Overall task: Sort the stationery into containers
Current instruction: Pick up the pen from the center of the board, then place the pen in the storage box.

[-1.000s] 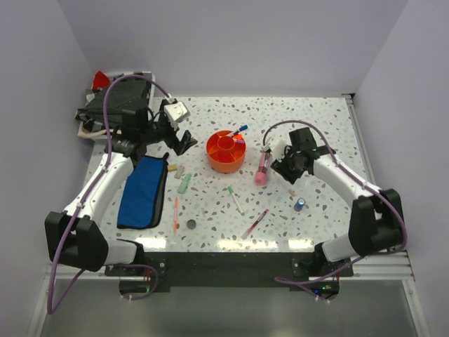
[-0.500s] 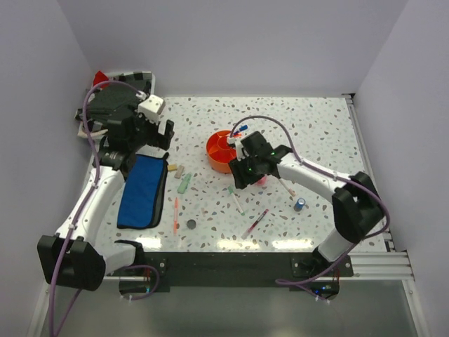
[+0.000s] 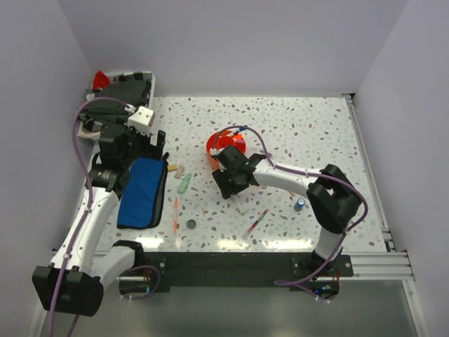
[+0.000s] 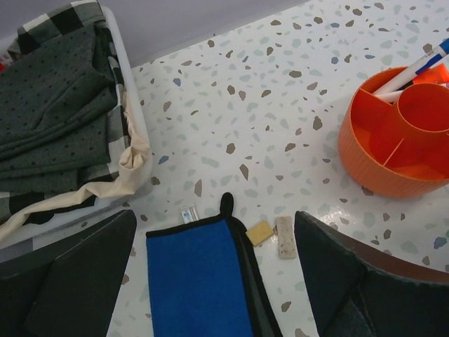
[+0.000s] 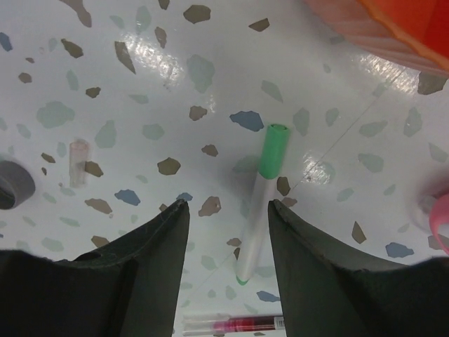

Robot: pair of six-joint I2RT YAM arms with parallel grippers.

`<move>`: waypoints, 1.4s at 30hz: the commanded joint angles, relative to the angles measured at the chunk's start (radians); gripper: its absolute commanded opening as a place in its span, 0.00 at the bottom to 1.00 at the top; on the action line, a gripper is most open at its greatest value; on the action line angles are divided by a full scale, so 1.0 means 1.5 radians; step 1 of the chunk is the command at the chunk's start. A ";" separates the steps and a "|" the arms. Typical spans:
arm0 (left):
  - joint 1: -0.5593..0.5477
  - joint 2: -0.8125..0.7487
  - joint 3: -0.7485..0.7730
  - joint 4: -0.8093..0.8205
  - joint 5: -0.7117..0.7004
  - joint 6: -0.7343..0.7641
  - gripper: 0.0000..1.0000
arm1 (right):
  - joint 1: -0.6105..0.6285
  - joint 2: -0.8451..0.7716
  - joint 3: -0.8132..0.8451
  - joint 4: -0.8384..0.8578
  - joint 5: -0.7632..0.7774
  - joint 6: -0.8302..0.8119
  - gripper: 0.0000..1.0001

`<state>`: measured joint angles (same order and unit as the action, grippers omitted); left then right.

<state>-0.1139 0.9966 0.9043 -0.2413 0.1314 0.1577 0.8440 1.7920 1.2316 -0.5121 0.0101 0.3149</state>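
My right gripper hangs open just above the table. A white pen with a green cap lies between its fingers, nearer the right one, untouched. A red pen lies in front of it, a dark disc to its left, and a pink tube at the right edge. The orange organiser, with pens in it, stands just beyond. My left gripper is open and empty above the top end of the blue pouch. A yellow eraser and a beige eraser lie beside the pouch.
A white tray of dark cloth stands at the back left corner. A green marker, an orange pen and a small blue cylinder lie on the speckled table. White walls close in both sides.
My right arm has swung left, from beside the pink tube to over the green-capped pen. The left arm has drawn back toward the pouch's top. Neither gripper's opening has changed.
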 commanded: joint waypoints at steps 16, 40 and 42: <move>0.008 -0.026 -0.011 0.001 0.025 -0.034 1.00 | 0.001 0.063 -0.042 0.066 0.081 -0.015 0.17; 0.007 0.161 0.124 0.044 0.196 0.007 1.00 | -0.084 -0.228 -0.090 0.641 0.000 -0.157 0.00; 0.007 0.198 0.164 0.035 0.188 0.026 1.00 | -0.103 -0.179 -0.085 0.718 0.000 -0.151 0.00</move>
<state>-0.1112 1.2167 1.0359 -0.2089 0.3710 0.1375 0.7341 1.3876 1.1461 0.2607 0.0040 0.1032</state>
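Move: The right hand hangs half open just over the white, green-capped pen, whose middle is about 4 cm below, 2 cm right and 1 cm ahead. From this hand the orange organizer stands roughly 17 cm ahead and 2 cm left, the pink case 13 cm ahead and 12 cm right, the red pen 8 cm back and 9 cm right. The left hand has the green-capped pen some 28 cm to its right, 8 cm back and 24 cm below. The right fingers pinch the pen around its barrel after sinking about 4 cm and easing slightly right, then lift it fast by some 30 cm, drifting forward over the organizer while the wrist swings the fingers from down to forward, about 60 degrees. Late on, the open left hand heads forward and right, turning slightly clockwise. ##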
